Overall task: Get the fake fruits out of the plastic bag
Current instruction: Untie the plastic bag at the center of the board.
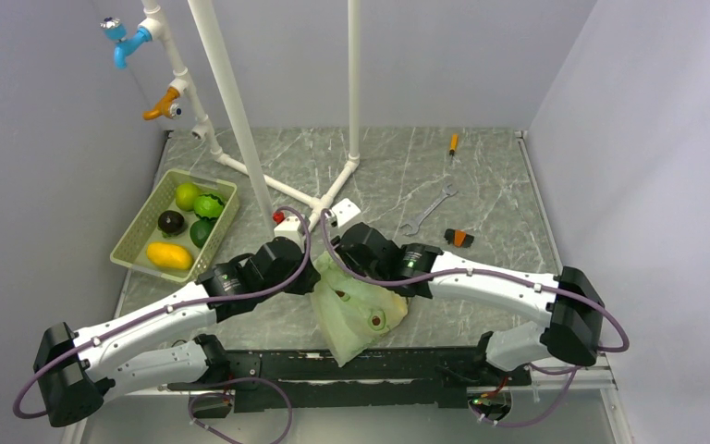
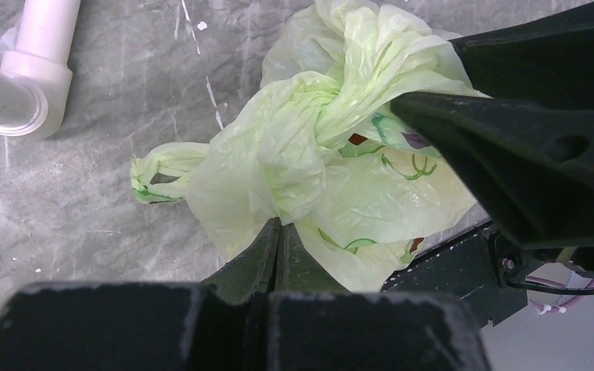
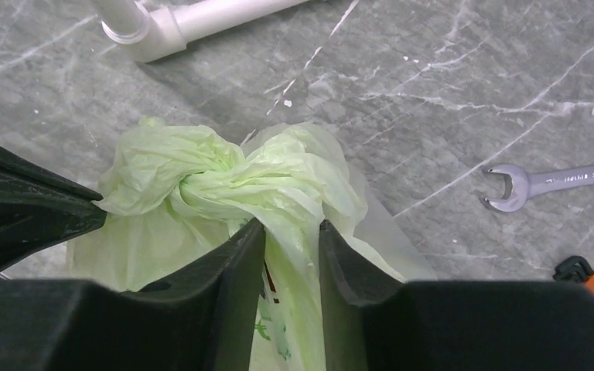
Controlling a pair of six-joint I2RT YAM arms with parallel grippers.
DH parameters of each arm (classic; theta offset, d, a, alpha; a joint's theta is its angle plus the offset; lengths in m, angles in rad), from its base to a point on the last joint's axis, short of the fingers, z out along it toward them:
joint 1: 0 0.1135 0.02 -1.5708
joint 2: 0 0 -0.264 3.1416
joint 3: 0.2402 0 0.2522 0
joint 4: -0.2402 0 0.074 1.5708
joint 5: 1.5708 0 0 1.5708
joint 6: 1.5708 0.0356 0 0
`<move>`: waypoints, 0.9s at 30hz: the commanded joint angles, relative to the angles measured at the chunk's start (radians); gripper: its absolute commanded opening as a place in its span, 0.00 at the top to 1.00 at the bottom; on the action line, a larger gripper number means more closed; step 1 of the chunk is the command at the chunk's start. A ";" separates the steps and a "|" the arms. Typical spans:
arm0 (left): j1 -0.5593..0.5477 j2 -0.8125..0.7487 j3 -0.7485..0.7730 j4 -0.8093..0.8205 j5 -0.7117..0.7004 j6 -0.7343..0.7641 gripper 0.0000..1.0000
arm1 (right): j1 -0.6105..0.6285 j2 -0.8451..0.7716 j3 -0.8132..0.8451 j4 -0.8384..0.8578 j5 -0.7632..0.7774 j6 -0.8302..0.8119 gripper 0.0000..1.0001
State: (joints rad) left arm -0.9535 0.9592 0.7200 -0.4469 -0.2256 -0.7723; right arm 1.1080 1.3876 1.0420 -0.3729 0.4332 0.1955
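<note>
The plastic bag point(image 1: 361, 313) lies crumpled near the table's front edge between both arms, its top twisted into a knot point(image 2: 321, 104). My left gripper point(image 2: 280, 222) is shut, pinching a fold at the bag's upper left. My right gripper point(image 3: 292, 226) straddles another fold just below the knot point(image 3: 201, 185), its jaws standing apart with plastic between them. Something yellow shows faintly through the bag's right side. Several fake fruits lie in the pale-green basket point(image 1: 129, 239) at the left: a yellow one point(image 1: 168, 255), a dark one point(image 1: 171, 222) and green ones point(image 1: 208, 205).
White pipe framework point(image 1: 240, 120) rises from the table's back left, with a foot point(image 3: 151, 31) close to the bag. A wrench point(image 1: 428, 211), a small screwdriver point(image 1: 453, 143) and an orange-black tool point(image 1: 459, 238) lie to the right. A black strip point(image 1: 425, 359) runs along the front edge.
</note>
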 commanded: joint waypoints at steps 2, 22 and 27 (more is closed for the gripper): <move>-0.004 -0.011 0.027 -0.003 0.006 -0.003 1.00 | 0.002 -0.083 -0.017 0.097 0.031 0.035 0.77; -0.004 -0.115 -0.013 -0.049 -0.083 -0.023 1.00 | -0.595 -0.412 -0.309 0.190 -0.534 0.407 1.00; -0.004 -0.106 -0.002 -0.052 -0.071 -0.015 1.00 | -0.592 -0.409 -0.269 0.162 -0.646 0.290 0.95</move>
State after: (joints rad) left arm -0.9535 0.8551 0.7105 -0.4988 -0.2813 -0.7834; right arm 0.5137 0.9924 0.7357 -0.2398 -0.0574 0.5526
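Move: The knotted twist of the plastic bag is about 3 cm left of my half-open right fingers, level ahead, with a loose fold of the bag already between them. From my left hand, shut on the bag's other side, the knot is some 4 cm ahead and 3 cm right. The pipe elbow lies about 9 cm ahead and 7 cm left of my left hand; the wrench lies roughly 15 cm ahead and 15 cm right of my right hand, both some 12 cm lower. I close my right fingers on the fold of bag between them while lifting about 3 cm, then sweep quickly right, some 13 cm, and partly forward, away from my left hand, easing back a little at the end. On the way that wrist rolls about 30 degrees, left side up, and turns clockwise. My left hand keeps its pinch and shifts a couple of centimetres left and up. ##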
